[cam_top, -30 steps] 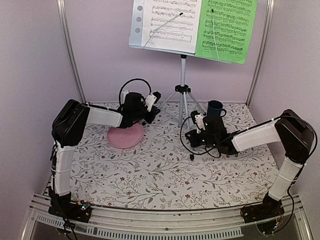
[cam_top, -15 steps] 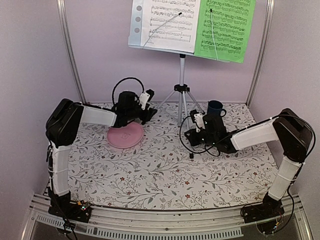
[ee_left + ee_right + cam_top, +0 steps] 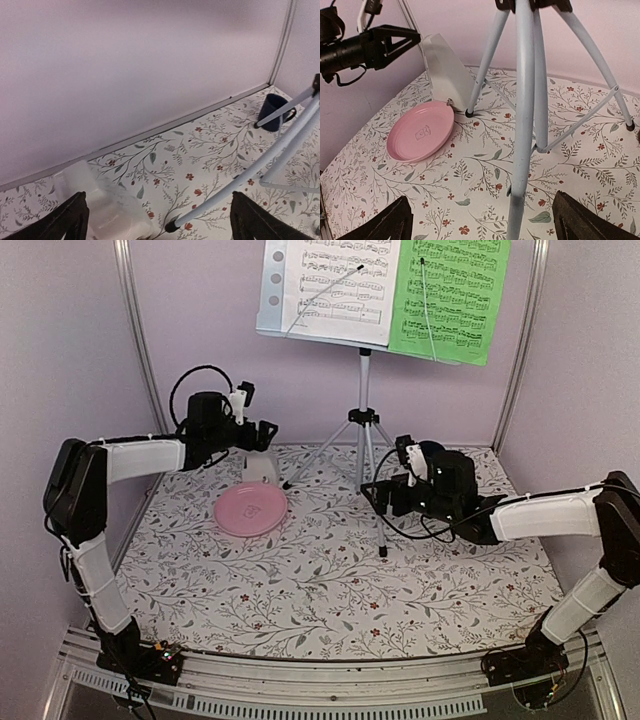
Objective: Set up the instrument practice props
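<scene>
The pale blue-grey music stand (image 3: 275, 290) rises at the back on a silver tripod (image 3: 365, 420), with a white sheet (image 3: 340, 285) and a green sheet (image 3: 450, 295) on its desk. The white metronome (image 3: 260, 468) stands upright behind the pink plate, next to a tripod foot. My left gripper (image 3: 258, 420) hovers open just above it; in the left wrist view the metronome (image 3: 100, 210) is a blur low between the wide fingers (image 3: 70, 220). My right gripper (image 3: 388, 475) is open, and the tripod's near leg (image 3: 520, 150) runs down between its spread fingers (image 3: 590, 220), untouched.
A pink plate (image 3: 250, 510) lies left of centre on the floral cloth. A dark blue mug (image 3: 274, 112) sits at the back right, mostly hidden behind my right gripper in the top view. Purple walls and metal posts (image 3: 140, 340) close in the back and sides.
Both grippers have opened. My left arm rose and pulled back left, leaving the metronome standing behind the plate. My right gripper rose at the tripod leg.
</scene>
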Available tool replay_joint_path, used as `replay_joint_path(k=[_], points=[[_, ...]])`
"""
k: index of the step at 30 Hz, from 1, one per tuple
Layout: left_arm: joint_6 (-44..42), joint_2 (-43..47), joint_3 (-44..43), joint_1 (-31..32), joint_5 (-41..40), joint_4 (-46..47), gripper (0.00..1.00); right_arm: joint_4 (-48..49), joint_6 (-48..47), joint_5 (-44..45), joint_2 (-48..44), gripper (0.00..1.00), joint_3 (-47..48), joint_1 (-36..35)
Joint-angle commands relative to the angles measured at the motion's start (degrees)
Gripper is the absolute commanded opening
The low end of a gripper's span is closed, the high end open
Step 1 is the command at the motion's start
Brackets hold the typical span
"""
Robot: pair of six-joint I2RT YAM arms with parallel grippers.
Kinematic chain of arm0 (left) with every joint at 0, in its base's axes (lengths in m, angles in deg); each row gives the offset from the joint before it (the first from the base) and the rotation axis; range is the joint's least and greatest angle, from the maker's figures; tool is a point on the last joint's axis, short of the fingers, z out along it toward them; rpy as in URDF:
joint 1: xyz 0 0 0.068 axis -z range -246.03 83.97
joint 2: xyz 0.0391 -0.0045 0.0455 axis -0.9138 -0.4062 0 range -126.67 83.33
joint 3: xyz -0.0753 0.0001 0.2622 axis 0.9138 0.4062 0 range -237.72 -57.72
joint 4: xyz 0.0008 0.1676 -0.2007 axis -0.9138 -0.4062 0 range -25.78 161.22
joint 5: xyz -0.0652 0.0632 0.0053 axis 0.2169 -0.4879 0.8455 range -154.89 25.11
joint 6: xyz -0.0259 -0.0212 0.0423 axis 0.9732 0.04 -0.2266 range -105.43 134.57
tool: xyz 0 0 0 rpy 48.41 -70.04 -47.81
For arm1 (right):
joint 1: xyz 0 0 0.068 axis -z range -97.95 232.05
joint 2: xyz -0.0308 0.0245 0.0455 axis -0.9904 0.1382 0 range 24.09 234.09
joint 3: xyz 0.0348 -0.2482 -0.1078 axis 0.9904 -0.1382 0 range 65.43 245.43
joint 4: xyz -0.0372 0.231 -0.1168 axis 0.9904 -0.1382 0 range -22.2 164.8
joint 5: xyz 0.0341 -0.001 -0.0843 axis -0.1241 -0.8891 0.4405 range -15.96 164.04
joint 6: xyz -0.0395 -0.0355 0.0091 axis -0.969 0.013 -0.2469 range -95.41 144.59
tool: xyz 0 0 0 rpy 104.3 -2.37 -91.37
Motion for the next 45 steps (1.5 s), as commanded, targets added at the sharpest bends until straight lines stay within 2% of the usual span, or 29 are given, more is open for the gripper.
replay_joint_path(k=[1,6,9,13,18,20,23,25,30,39,45], points=[[5.2,0.0,-2.1,-4.5,-4.8,-10.2,0.99,0.8,-0.8,-0.4,-5.4,0.99,-1.6,-0.1],[5.6,-1.4,-4.1,-4.9,-9.1,-12.6,0.99,-0.4,-1.4,1.4,-7.7,0.99,-3.0,-0.1],[4.6,-3.0,-4.9,-5.0,-6.6,-11.4,0.99,-0.6,-1.4,1.9,-8.1,0.99,-3.9,-0.1],[0.2,-7.7,-8.6,-5.4,-0.2,-11.0,0.99,-0.8,-1.3,2.2,-8.5,0.99,-4.5,-0.1],[-10.3,-10.2,-10.6,-9.5,17.8,-10.0,0.98,-1.4,-1.5,1.0,-9.4,0.99,-4.3,0.0],[-10.9,-10.6,-11.7,-12.4,23.4,-9.6,0.98,-1.6,-1.6,0.5,-9.9,0.99,-4.4,0.0],[-10.2,-12.2,-13.5,-17.0,36.0,-7.9,0.98,-1.8,-1.8,-0.1,-10.2,0.99,-4.3,0.0],[-12.9,-14.2,-16.3,-18.7,43.2,-9.7,0.98,-1.9,-1.8,-0.5,-10.3,0.99,-4.1,0.0],[-23.7,-21.0,-26.3,-19.9,53.9,-19.2,0.98,-2.0,-2.0,-1.4,-9.9,0.99,-3.7,0.0],[-28.7,-29.8,-39.0,-19.7,61.3,-23.6,0.96,-2.5,-1.7,-2.0,-9.3,0.99,-2.9,0.0],[-28.6,-33.6,-42.5,-18.1,63.1,-24.1,0.95,-3.1,-1.9,-2.3,-8.5,0.99,-1.9,0.0]])
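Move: The white metronome stands about 7 cm ahead of the left hand and 2 cm to its left, its middle some 14 cm below. On the table, roughly 23 cm below that hand, the pink plate lies about 6 cm back and 5 cm left, and the music stand's nearest foot some 3 cm ahead and 5 cm right. From the right hand the metronome is about 24 cm ahead, 30 cm left and 8 cm below. Forward about 6 cm, left and down, the left hand closes in on the metronome's top, swaying left, right, left and right again as it goes. From midway the wrist swings clockwise some 40 degrees, so the wide-open fingers end pointing mostly rightwards at the metronome from its left side. The right hand, fingers still open, eases up and back 3 cm or so, away from the stand. ##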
